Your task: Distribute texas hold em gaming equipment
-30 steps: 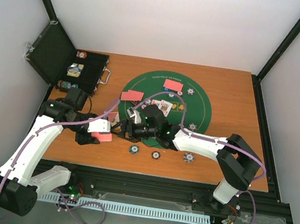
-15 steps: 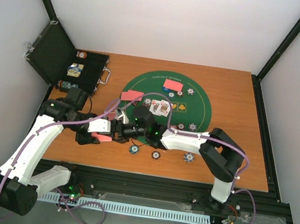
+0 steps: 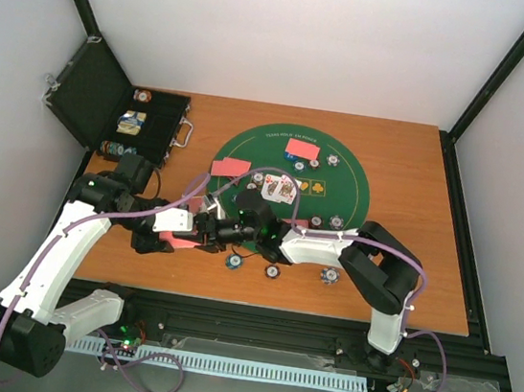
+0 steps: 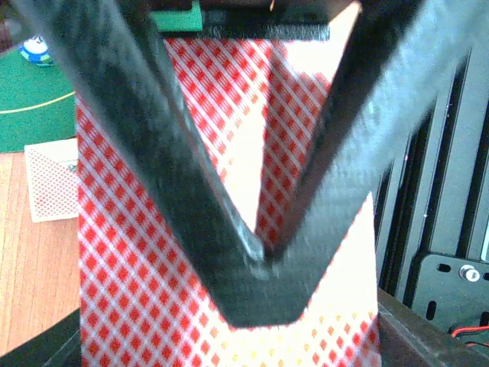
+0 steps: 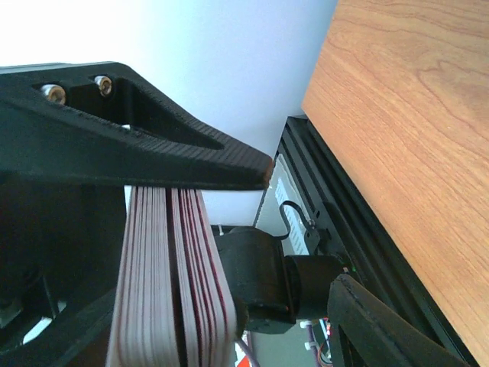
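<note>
My left gripper [image 3: 171, 239] is shut on a deck of red-backed playing cards [image 3: 181, 240], held over the table's front left. In the left wrist view the right gripper's finger makes a V [image 4: 263, 260] across the deck's back [image 4: 130, 290]. My right gripper [image 3: 201, 230] has reached in from the right. In the right wrist view its jaws [image 5: 302, 229] are apart around the deck's stacked edges [image 5: 172, 290]: the upper finger lies across the top and the lower finger stands clear. Two red cards [image 3: 302, 148] [image 3: 231, 167] and face-up cards [image 3: 282, 187] lie on the green mat [image 3: 346, 183].
Poker chips sit near the front edge [image 3: 234, 261] [image 3: 272, 272] [image 3: 330, 276] and on the mat [image 3: 337, 222]. An open black case [image 3: 131, 123] stands at the back left. A single card [image 4: 52, 183] lies on the wood beside the mat. Black frame rails run along the table's front.
The right arm has stretched leftward from the mat's edge to the held deck, and its jaws have narrowed somewhat. The left arm and its deck have stayed put.
</note>
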{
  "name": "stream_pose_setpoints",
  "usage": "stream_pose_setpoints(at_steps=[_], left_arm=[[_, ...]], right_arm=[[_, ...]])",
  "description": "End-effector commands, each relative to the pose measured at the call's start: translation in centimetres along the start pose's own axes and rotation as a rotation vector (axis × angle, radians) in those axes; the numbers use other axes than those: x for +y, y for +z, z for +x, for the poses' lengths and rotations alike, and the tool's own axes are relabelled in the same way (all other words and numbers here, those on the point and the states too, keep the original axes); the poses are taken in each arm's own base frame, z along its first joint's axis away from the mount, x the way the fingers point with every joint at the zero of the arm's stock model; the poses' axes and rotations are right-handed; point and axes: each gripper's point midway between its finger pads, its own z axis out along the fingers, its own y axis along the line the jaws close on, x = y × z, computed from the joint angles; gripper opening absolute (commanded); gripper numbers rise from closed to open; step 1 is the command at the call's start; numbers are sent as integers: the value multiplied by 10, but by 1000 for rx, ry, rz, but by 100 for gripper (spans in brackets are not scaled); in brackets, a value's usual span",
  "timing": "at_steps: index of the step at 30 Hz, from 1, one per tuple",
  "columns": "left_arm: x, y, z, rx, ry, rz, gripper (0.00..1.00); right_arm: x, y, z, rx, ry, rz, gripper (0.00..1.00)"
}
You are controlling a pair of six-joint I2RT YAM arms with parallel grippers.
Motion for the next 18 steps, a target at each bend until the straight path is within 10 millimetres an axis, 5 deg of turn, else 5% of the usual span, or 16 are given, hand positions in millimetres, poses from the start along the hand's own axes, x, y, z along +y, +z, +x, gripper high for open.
stream_pose_setpoints(at_steps=[1,14,18], left_arm=[[3,-16,-15,-55,14,-26,27],[3,-14,-14,-55,13,-26,27],[3,-14,-14,-55,15,-30,27]], right_arm=[[-15,-19,-5,-43,23,41,59],[-1,-40,-2,-62,-8,55,51],[3,-44,-1,-64,-8,61,32]])
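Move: The red-backed deck sits in the left gripper, its middle about 3 cm to the right of that hand. From the right hand, whose open fingers straddle its near end, the deck's middle is some 2 cm to the left and level. On the table, about 15 cm below the right hand, the card box lies roughly 8 cm ahead and 1 cm left, the blue chip about 9 cm to the right and 4 cm back. Keep the left gripper clamped still on the deck. Draw the right gripper about 3.5 cm to the right, its upper fingertip still on the top card's back and dragging that card along towards the deck's free end; let the hand rise about 1 cm in the second half while the fingers close partway over the card's overhanging end. ##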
